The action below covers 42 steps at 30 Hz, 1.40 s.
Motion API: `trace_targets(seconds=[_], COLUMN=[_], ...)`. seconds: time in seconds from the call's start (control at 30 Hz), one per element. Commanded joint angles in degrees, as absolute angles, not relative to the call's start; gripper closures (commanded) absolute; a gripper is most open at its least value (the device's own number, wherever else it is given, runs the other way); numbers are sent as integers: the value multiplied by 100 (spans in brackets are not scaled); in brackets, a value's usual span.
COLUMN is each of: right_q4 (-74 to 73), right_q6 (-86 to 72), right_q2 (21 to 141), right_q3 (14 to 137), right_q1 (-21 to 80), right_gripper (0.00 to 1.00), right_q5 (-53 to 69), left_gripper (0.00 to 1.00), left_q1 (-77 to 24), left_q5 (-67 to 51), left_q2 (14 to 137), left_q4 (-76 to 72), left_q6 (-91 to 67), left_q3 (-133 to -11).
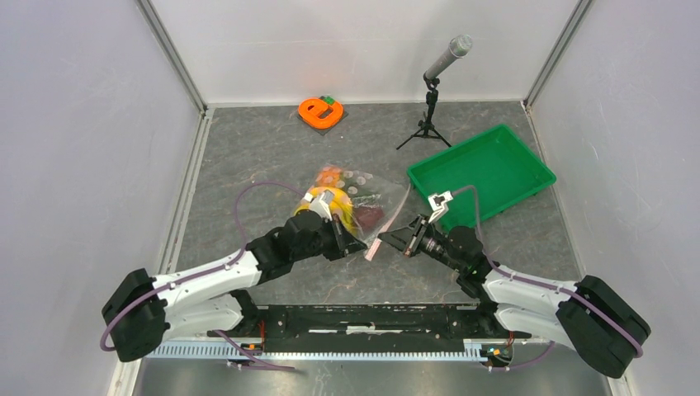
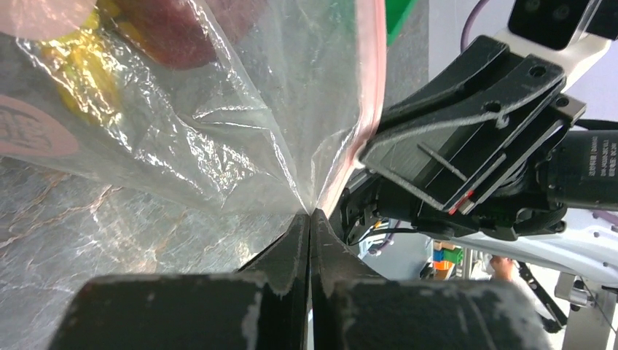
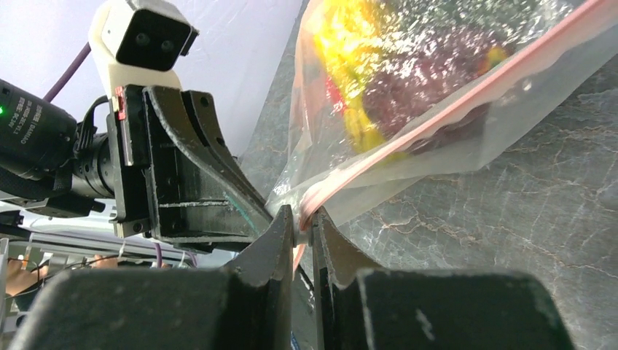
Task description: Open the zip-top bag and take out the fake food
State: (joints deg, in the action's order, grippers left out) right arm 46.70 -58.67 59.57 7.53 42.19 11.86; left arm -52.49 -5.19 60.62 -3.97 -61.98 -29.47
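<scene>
The zip-top bag (image 1: 363,202) lies mid-table, clear with pale dots, its pink zip strip (image 3: 466,95) running toward the near corner. Inside it is the fake food: a yellow banana bunch (image 3: 350,65) and a dark maroon fruit (image 3: 437,65). My left gripper (image 2: 312,213) is shut on the clear plastic at that corner, just beside the strip (image 2: 368,109). My right gripper (image 3: 300,219) faces it tip to tip and is shut on the pink strip's end. In the top view the two grippers (image 1: 363,245) (image 1: 386,239) meet at the bag's near right corner.
A green tray (image 1: 483,169) sits to the right of the bag. An orange "e"-shaped object (image 1: 320,111) lies at the back by the wall. A microphone on a small tripod (image 1: 433,82) stands behind the tray. White walls enclose the table.
</scene>
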Motion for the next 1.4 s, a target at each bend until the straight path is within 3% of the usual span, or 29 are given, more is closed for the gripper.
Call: trace_targets(seconds=[0.0,0.8,1.37], right_q4=[4484,3921,3289], right_q6=[-5622,-5267,-4509], right_q2=[5764,5341,5571], right_q3=[850,796,1345], right_q1=[3966,3065,2909], right_gripper=[100,100,97], right_q5=[635,718,729], left_gripper=[98,98,98], left_q1=[-5236,-5222,-5221], left_q5=[-467,1537,2180], left_q2=[5673,4126,3685], left_q4=[549,3734,4789], left_q6=[-5709,-5443,-5279], left_q3=[-3059,-3377,-3676])
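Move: Both hands already hold the bag near the closer end of its pink zip strip, the right hand some 4 cm right and 2 cm ahead of the left. The strip's middle is about 6 cm ahead and 7 cm right of the left hand, roughly 4 ahead and 3 left's opposite, that is right, of the right hand. From the left hand, the dark red fruit lies about 8 cm ahead and 1 right, and the bananas 10 ahead and 8 left, both some 8 cm lower. Both grippers keep their pinch on the bag's mouth and draw it apart: the left drags its corner some 12 cm to the left past the near side of the fruit, tipping its fingers more steeply down and turning counter-clockwise, about 25 degrees in all. The right goes more slowly, forward and right by 6 or 7 cm, turning about 10 degrees clockwise. ##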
